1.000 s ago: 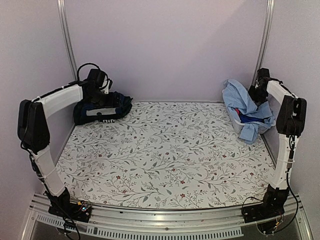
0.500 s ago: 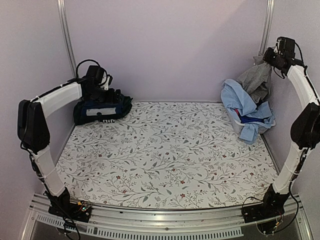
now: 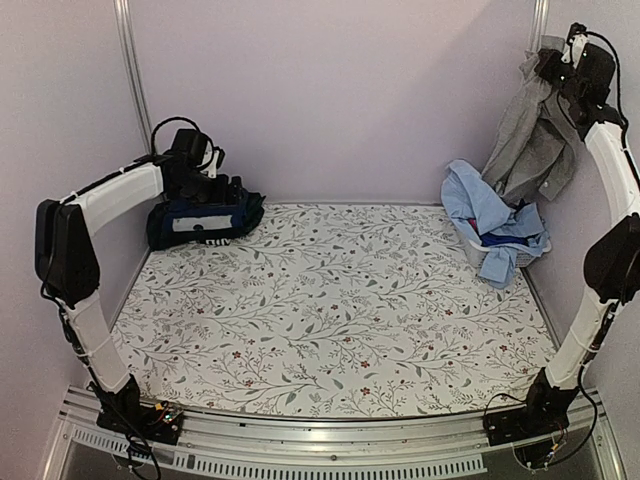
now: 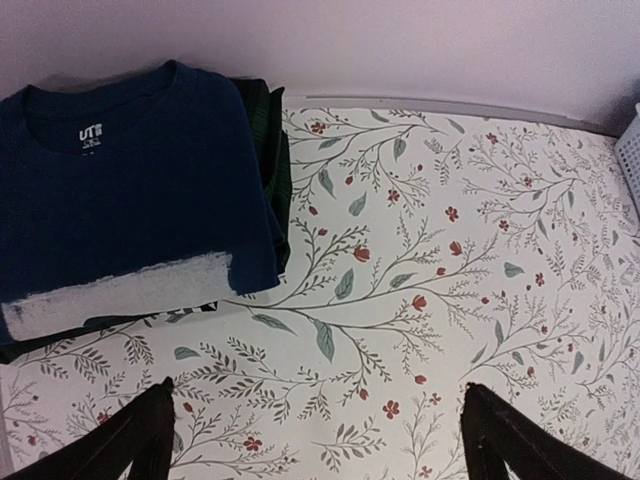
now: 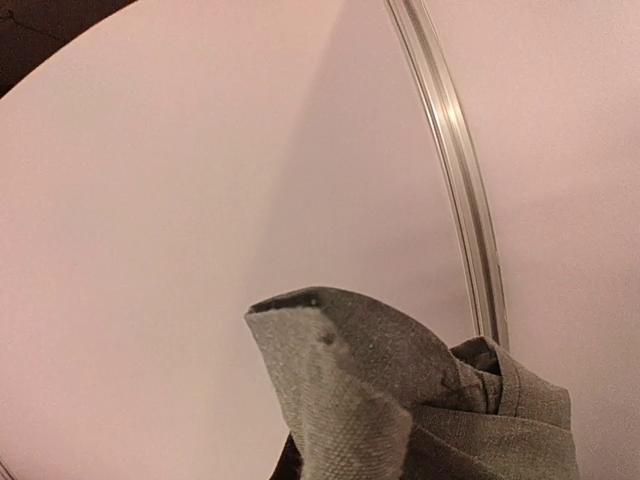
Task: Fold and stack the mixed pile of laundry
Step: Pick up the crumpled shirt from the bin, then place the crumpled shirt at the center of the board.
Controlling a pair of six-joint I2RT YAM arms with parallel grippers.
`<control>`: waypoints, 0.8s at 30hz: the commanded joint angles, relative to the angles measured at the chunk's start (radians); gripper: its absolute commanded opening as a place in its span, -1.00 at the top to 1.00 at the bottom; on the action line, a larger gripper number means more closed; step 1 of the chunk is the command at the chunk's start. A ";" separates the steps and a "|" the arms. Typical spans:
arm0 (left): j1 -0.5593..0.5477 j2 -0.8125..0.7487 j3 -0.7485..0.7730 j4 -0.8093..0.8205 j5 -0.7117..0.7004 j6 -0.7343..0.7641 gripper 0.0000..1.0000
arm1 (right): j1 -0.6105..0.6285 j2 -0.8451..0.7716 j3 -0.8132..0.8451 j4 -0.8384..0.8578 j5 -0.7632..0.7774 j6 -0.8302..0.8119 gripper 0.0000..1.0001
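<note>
My right gripper (image 3: pixel 553 58) is raised high at the back right and shut on a grey shirt (image 3: pixel 535 135), which hangs down above the basket. In the right wrist view the grey cloth (image 5: pixel 420 410) fills the bottom and hides the fingers. A light blue shirt (image 3: pixel 482 205) drapes over the basket, with navy cloth (image 3: pixel 500 238) under it. My left gripper (image 3: pixel 215 190) is open and empty just in front of a folded navy T-shirt (image 4: pixel 130 190) with a white stripe, which lies on a dark green plaid piece (image 4: pixel 268 125). Its fingertips (image 4: pixel 135 440) stand wide apart.
The floral-printed white sheet (image 3: pixel 330 300) covers the table. A white laundry basket (image 3: pixel 500 264) stands at the back right; its edge also shows in the left wrist view (image 4: pixel 630 150). Metal frame posts (image 3: pixel 128 70) stand in the back corners, against the lilac walls.
My right arm has risen from the basket to high up, pulling the grey shirt out until it hangs free. The left arm has hardly moved.
</note>
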 commanded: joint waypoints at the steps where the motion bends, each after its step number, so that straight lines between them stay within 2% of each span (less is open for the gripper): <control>1: 0.014 0.001 0.046 0.001 0.021 0.002 -0.99 | 0.002 -0.081 0.051 0.221 0.002 -0.011 1.00; 12: 0.021 0.036 0.118 -0.011 0.045 0.005 -0.99 | 0.002 -0.108 0.139 0.402 -0.011 -0.017 1.00; 18: 0.029 0.055 0.154 -0.011 0.061 -0.001 -0.99 | 0.006 -0.090 0.196 0.458 -0.150 0.110 1.00; 24: 0.031 0.068 0.178 -0.011 0.077 -0.010 -0.99 | 0.134 -0.061 0.244 0.538 -0.239 0.219 1.00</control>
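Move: My right hand already has the crumpled grey shirt pinched and hanging, its middle some 20 cm straight below. The laundry bin stands under that, about 49 cm down and within a couple of centimetres of plumb; the light blue shirt on it lies roughly 46 cm down, some 3 cm left and 3 cm nearer me. From my left hand the bin is about 100 cm to the right, a few centimetres farther out and 12 cm lower. I keep my right gripper shut on the grey shirt and haul it higher above the bin, nearly 20 cm up while drawing back about 15 cm, swinging left only towards the end. The fingers tip upward by almost 40 degrees as I go. My open left hand eases up about 4 cm and slightly forward, holding nothing. ##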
